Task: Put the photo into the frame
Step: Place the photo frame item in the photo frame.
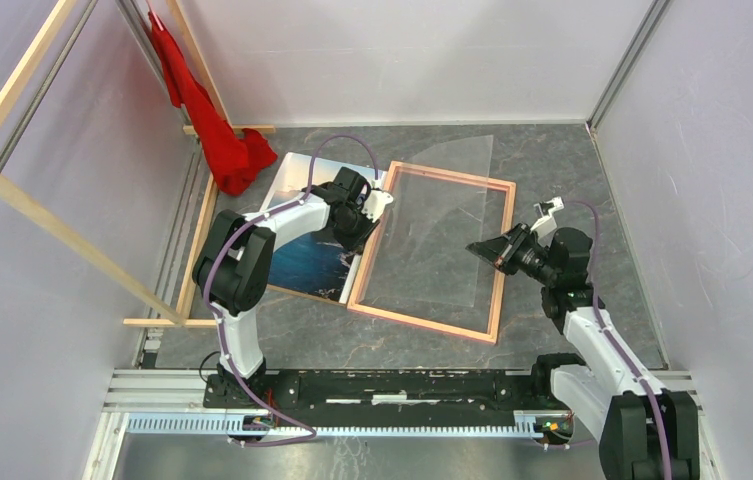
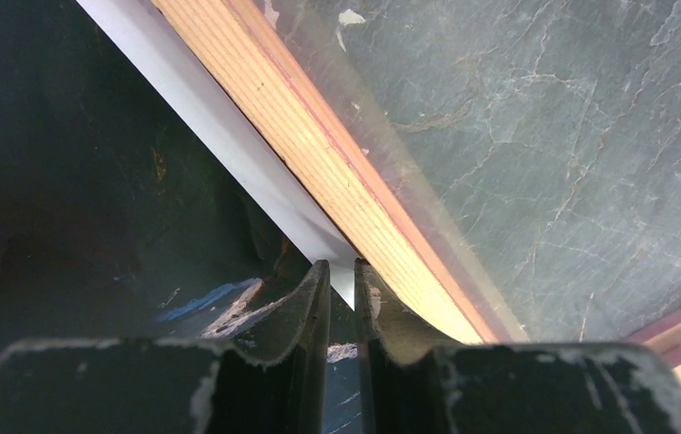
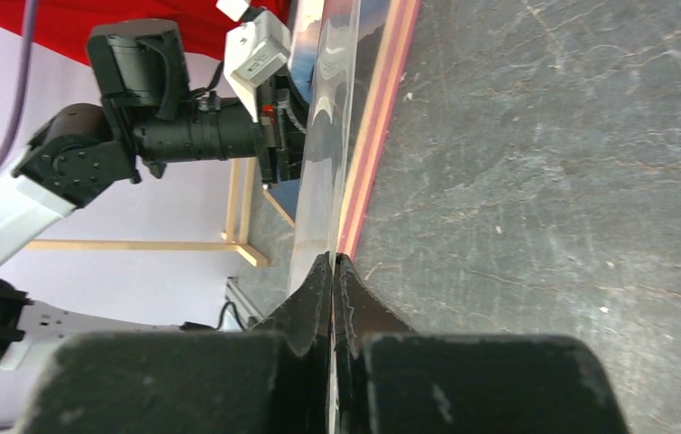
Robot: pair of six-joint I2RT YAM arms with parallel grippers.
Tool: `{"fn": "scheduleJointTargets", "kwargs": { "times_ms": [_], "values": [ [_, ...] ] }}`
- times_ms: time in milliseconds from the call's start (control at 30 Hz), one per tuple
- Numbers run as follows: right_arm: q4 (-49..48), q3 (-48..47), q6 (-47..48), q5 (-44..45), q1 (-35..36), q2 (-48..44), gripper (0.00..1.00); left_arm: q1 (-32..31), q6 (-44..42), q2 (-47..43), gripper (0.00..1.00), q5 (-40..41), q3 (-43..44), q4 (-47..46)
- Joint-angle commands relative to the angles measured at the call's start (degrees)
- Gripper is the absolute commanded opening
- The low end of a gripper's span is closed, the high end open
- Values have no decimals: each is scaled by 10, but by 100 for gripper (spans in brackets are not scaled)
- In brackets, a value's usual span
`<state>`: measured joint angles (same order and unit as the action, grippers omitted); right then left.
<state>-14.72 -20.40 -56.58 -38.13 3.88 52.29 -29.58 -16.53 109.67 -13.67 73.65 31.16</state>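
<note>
The frame [image 1: 500,260] lies flat mid-table with its tan rails up. A clear sheet [image 1: 432,240] is tilted up over it. My right gripper [image 1: 477,248] is shut on that sheet's right edge, and in the right wrist view [image 3: 333,258] the sheet [image 3: 323,163] rises edge-on beside the pink-edged rail [image 3: 377,117]. The photo [image 1: 302,262] lies picture-up just left of the frame, under my left arm. My left gripper [image 1: 362,232] is at the photo's right edge. In the left wrist view [image 2: 343,271] its jaws stand a narrow gap apart over the photo's white border [image 2: 228,117], beside the frame's rail [image 2: 318,154].
A red cloth [image 1: 217,135] hangs at the back left. A wooden slat structure [image 1: 52,230] stands along the left wall. The grey marble-look table top [image 1: 572,170] is enclosed by pale walls. A metal mounting rail [image 1: 382,385] runs along the near edge.
</note>
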Motion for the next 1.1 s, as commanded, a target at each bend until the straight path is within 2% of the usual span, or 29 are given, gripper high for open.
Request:
{"fn": "scheduleJointTargets", "kwargs": {
  "times_ms": [0, 267, 1067],
  "values": [
    [88, -24, 77, 1, -10, -15, 0, -6, -5, -12, 23, -43, -8, 11],
    [121, 4, 111, -10, -51, -26, 0, -5, -8, -12, 22, -42, -9, 12],
    [126, 27, 140, 2, -72, 6, 0, -6, -10, -7, 18, -47, -12, 12]
  ]
}}
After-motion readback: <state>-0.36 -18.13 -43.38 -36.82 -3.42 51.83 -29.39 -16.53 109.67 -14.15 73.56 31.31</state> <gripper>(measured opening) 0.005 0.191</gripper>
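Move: The right gripper holds the clear sheet by its right edge. The frame's middle lies some 9 cm ahead of it, 8 cm to its left and 15 cm below; the middle of the frame's right rail is about 5 cm ahead and 6 cm to its right. The photo lies roughly 12 cm ahead and 31 cm to its left. From the low left gripper, the frame's middle is about 16 cm to the right and 2 cm ahead. Keep the right gripper shut on the clear sheet's edge and swing it right, towards the frame's right rail, about 4 cm, then mostly down, some 6 cm in all, easing slightly back as the fingers tip about 10 degrees further down. Leave the left gripper low beside the frame's left rail. ##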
